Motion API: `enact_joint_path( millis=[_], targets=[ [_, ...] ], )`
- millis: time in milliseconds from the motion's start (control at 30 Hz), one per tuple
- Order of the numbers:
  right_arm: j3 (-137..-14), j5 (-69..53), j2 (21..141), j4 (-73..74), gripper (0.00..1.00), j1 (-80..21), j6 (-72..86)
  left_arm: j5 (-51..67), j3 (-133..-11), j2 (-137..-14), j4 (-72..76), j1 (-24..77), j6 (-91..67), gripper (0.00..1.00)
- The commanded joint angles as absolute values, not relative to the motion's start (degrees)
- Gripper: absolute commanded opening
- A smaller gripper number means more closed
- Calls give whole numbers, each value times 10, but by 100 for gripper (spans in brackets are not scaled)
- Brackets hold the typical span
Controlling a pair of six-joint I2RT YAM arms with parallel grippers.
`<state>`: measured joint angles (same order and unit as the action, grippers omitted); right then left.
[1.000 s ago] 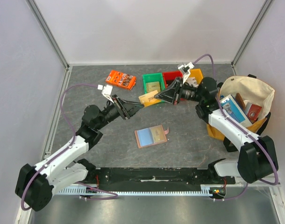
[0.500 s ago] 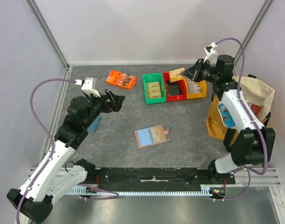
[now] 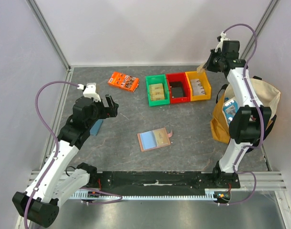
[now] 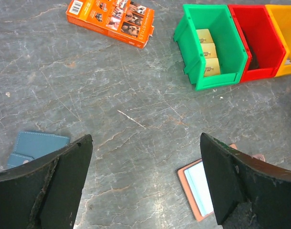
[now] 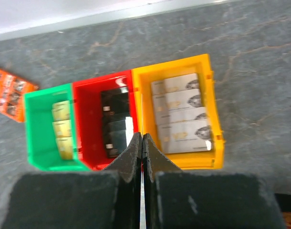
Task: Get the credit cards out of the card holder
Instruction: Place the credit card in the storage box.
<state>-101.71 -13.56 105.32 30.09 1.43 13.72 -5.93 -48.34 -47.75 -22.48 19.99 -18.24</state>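
The card holder [image 3: 155, 139] lies open and flat mid-table, tan outside with light blue lining; in the left wrist view its corner [image 4: 195, 183] shows beside my right finger. My left gripper [image 3: 109, 106] [image 4: 145, 138] hovers wide open over bare table left of it, holding nothing. At the back right, my right gripper [image 3: 206, 67] [image 5: 143, 136] is shut on a tan credit card [image 3: 201, 69], seen edge-on between the jaws [image 5: 142, 205], above the yellow bin.
Green bin [image 3: 156, 89], red bin [image 3: 178, 87] and yellow bin [image 3: 199, 86] stand in a row, each holding cards. An orange box [image 3: 123, 81] lies back left. A teal pouch [image 3: 95, 128] lies under my left arm. A canvas tote [image 3: 260, 102] stands right.
My left gripper let go of the card, opened wide and drew back left. My right arm carried the card from mid-table up to the back right over the bins.
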Motion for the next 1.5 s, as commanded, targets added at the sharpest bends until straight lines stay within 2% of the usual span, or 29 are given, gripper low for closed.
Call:
enact_joint_path(
  millis=[0,333,600,800,933,1100,1233,1467],
  targets=[
    [-1105,-59,1120,403,0,14,72,-79,-482,-472,-224,196,-152,99],
    [-1123,-157,1215,410,0,13,43,-77,-468,-455,-220,194,-142,99],
    [-1088,-192,1228,368,1,13,61,-54,-464,-460,-216,192,-134,99],
    [-1063,-129,1215,370,26,13,64,-44,-465,-469,-219,193,-134,99],
    [-1051,-92,1175,369,45,14,68,-28,-464,-475,-216,192,-135,99],
    [-1042,-33,1119,369,63,4,69,-3,-458,-482,-205,192,-155,98],
    [-1029,25,1071,368,72,-32,66,37,-453,-493,-197,193,-163,99],
    [-951,-23,971,329,74,-90,96,82,-455,-532,-203,195,-189,98]
  ],
)
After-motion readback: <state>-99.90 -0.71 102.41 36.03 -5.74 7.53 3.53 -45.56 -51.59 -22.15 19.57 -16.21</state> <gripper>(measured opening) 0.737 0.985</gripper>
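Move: Almost straight below the right hand, which already holds the credit card, lies the yellow storage box: some 21 cm down, about 2 cm ahead and 1 cm to the left. The red box stands about 13 cm left and 1 cm ahead, the green one 24 cm left and level; the tan bag is roughly 18 cm right, 10 cm back. From the empty left hand the card holder lies 19 cm right, 10 cm back and 23 cm down, the yellow box 43 cm right, 25 cm ahead. Lowering the held card into the yellow box, the right hand sinks about 15 cm nearly straight down while its fingers tip some 20 degrees farther downward, opens low over the box to let go, then rises almost as far again, easing slightly back and left. Late on, the left hand, fingers still wide open, sinks about 4 cm and shifts right towards the card holder. ##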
